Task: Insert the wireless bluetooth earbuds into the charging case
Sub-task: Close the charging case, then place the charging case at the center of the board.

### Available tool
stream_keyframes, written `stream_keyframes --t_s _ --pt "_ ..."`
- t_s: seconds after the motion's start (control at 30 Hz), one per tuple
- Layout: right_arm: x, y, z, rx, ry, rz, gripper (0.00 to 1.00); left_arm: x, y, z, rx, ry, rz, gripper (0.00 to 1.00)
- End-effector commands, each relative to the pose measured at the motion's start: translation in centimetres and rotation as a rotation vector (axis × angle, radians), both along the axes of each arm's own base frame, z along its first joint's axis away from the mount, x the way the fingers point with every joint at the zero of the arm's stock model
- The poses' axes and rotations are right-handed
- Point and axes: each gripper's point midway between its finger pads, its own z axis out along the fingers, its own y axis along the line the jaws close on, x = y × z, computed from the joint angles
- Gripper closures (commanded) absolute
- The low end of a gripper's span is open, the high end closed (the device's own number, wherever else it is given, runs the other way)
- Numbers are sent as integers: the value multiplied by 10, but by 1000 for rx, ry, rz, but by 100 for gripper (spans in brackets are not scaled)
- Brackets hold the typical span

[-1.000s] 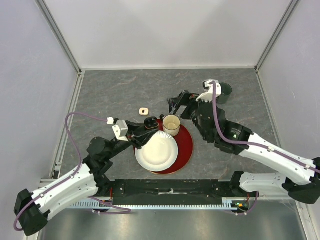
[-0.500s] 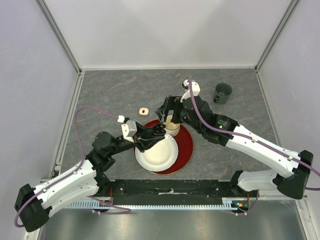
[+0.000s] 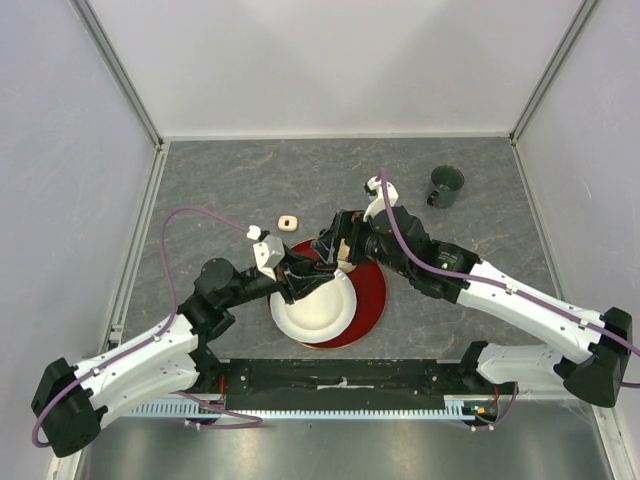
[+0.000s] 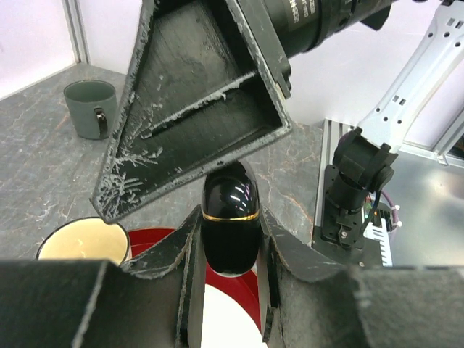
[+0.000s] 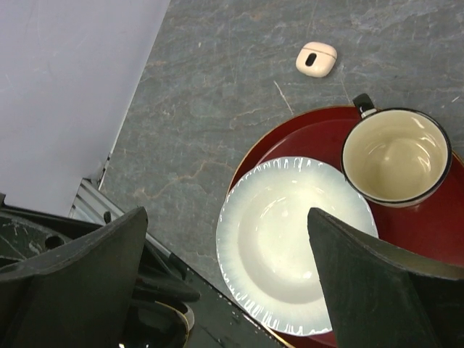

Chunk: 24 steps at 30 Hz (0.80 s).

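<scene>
The charging case, a glossy black egg with a gold band, stands upright between the fingers of my left gripper, which is shut on it above the plates. In the top view that left gripper sits at the white plate's far rim. Close beside it is my right gripper, wide open. One of its fingers fills the left wrist view just above the case. In the right wrist view the right gripper is empty and looks down on the plates. No earbuds show in any view.
A white plate lies on a red plate with a cream cup at its far side. A small cream rounded case lies on the table left of the cup. A dark green mug stands at the back right.
My right arm has swung left from beside the green mug to over the cup, beside the left gripper. The left gripper has carried the black case a little to the right.
</scene>
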Motion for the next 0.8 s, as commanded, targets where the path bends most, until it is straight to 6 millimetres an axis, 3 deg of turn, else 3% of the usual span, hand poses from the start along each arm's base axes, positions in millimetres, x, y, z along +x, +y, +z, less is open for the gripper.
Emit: stream_keyframes --t_s 0.0,0.23,0.4,0.57,0.63,0.67,0.73,0.77 --pt "-10 -1 0 18 5 31 2 7 1 42 -104 -47 41 98" --pt "-2 -8 1 21 0 -33 2 20 6 41 -86 -9 115 98" --pt "16 -44 5 49 -33 -255 2 41 18 29 1 72 255 98" --pt "19 -87 20 87 -105 -410 2 65 41 27 40 145 400 98" --pt "17 -97 25 87 -130 -426 2 69 41 26 49 198 364 98" --pt "16 -100 22 80 -132 -432 2 82 54 24 34 255 400 98" --pt "14 -106 24 81 -138 -441 2 86 57 14 41 331 353 98" --pt "13 -107 22 77 -134 -443 2 101 74 11 11 391 399 98"
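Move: The closed black charging case sits right in the left hand's fingers; from the right hand it lies about 5 cm back, 4 cm left and 3 cm lower. About 23 cm below the left hand is the white plate, 1 cm ahead and 3 cm left. The cream cup stands some 14 cm ahead of the left hand, 3 cm right, 20 cm down (9 cm ahead and 1 cm left of the right hand), and the cream earbud case 20 cm ahead, 10 cm left, 24 cm down. The black charging case comes free of the right hand's finger at its lid as both hands, nearly still at first, draw apart. The left keeps it pinched and carries it about 8 cm forward and 5 cm left, turning some 25 degrees counter-clockwise; the right, still wide open, backs off about 9 cm to the right, turning clockwise. ##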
